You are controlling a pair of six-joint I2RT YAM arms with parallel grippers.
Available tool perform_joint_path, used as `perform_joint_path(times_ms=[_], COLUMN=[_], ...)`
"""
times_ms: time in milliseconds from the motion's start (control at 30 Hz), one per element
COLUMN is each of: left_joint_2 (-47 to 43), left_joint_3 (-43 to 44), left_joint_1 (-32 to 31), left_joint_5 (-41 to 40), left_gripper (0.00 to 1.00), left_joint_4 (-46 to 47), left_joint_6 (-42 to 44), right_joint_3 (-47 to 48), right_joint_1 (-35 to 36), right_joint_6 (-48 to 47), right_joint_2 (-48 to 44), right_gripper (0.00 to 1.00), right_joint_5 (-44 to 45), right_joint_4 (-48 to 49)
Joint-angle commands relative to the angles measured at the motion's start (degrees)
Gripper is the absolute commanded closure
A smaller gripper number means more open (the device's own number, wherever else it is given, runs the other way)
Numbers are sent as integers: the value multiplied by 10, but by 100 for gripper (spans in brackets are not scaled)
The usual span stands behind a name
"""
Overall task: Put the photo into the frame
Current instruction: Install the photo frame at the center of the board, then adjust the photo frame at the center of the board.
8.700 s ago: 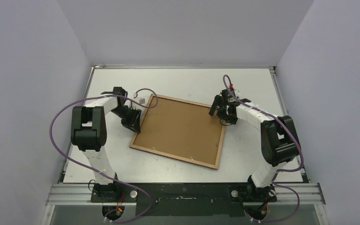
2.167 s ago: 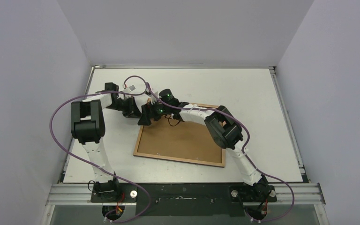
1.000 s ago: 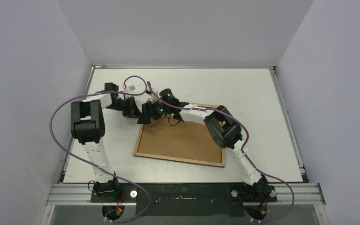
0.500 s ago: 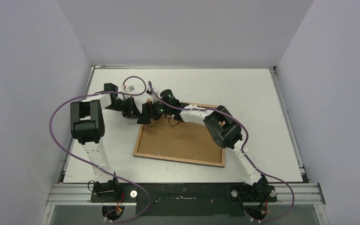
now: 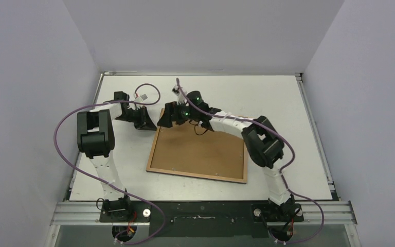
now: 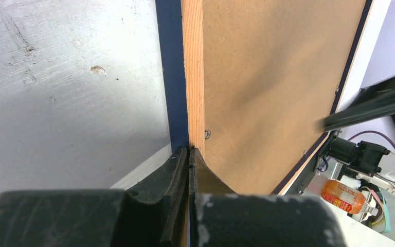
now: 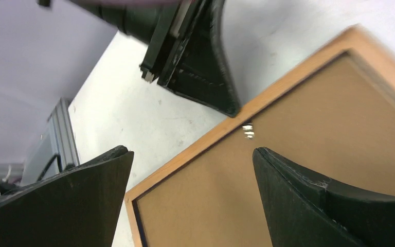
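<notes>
The frame [image 5: 156,149] lies flat on the white table, wood-brown side up, with a brown backing board [image 5: 200,152] set in it. The photo is hidden. My left gripper [image 5: 146,122] is shut, its tips against the wooden rim [image 6: 193,77] at the frame's far left corner; the rim's outer side is dark blue [image 6: 171,77]. A thin strip of the rim shows between those jaws. My right gripper [image 5: 166,116] hangs open just above the same corner. In its wrist view its gripper [image 7: 193,152] spans the rim [image 7: 298,74] and board, and the left gripper [image 7: 205,77] touches the rim.
White table [image 5: 267,98] boxed in by pale walls on three sides. A purple cable [image 5: 151,90] loops over the left arm. A small metal clip [image 7: 247,131] sits on the board near the corner. A metal rail [image 5: 200,211] runs along the near edge.
The right arm has swung to the left and risen, bringing its open gripper over the frame's left corner area. The left gripper and the frame have shifted a little.
</notes>
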Motion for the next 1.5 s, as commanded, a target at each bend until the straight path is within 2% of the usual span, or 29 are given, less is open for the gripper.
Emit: perform_joint_path(times_ms=[0, 133, 233, 267, 433, 567, 767, 900, 1033, 1300, 1433, 1467], left_joint_2=[-18, -17, -19, -21, -33, -46, -50, -66, -72, -65, -51, -48], left_joint_3=[-11, -13, -17, -19, -26, -41, -59, -89, -97, -90, -70, -60], left_joint_1=[6, 6, 6, 6, 4, -1, -30, -72, -124, -179, -194, -192], left_joint_5=[-36, -39, -40, -40, -35, -34, -45, -56, -70, -37, -27, -26], left_gripper=[100, 100, 100, 100, 100, 100, 100, 100, 100, 100, 100, 96], left_joint_4=[-15, -19, -21, -21, -38, -40, -54, -33, -37, -120, -183, -199], left_joint_6=[28, 45, 59, 67, 109, 147, 184, 195, 211, 303, 349, 355], right_joint_3=[-74, -132, -200, -225, -304, -321, -321, -284, -203, -47, -3, 8], right_joint_1=[-63, -129, -183, -204, -281, -303, -314, -312, -301, -286, -284, -284], right_joint_6=[20, 22, 26, 29, 34, 35, 42, 49, 50, 30, 30, 29], right_joint_2=[-163, -239, -296, -313, -349, -323, -281, -242, -181, -79, -43, -35], right_gripper=[10, 10, 10, 10, 10, 10, 10, 10, 10, 10, 10, 10], right_joint_5=[125, 309, 414, 419, 408, 372, 274, 229, 208, 173, 174, 177], right_joint_4=[-24, -210, -276, -282, -275, -270, -215, -185, -189, -225, -229, -231])
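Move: The left hand's shut fingertips are on the outer side of the photo frame's left rail; the frame's centre lies roughly 20 cm to its right and 9 cm back, its far left corner about 11 cm ahead and 3 cm right. From the wide-open right hand, the frame's far right corner lies some 37 cm right, 2 cm ahead and 8 cm below, the frame's centre about 17 cm right and 13 cm back, and the far left corner 7 cm straight ahead. Sweeping right in a quick arc over the frame, up and then down, the right hand travels about 37 cm and turns clockwise, then drives forward some 13 cm with its open fingers at the far right corner, one pushing on the right rail's outer side. The left hand, still shut, slides back about 11 cm and right 6 cm against the left rail, turning clockwise. ##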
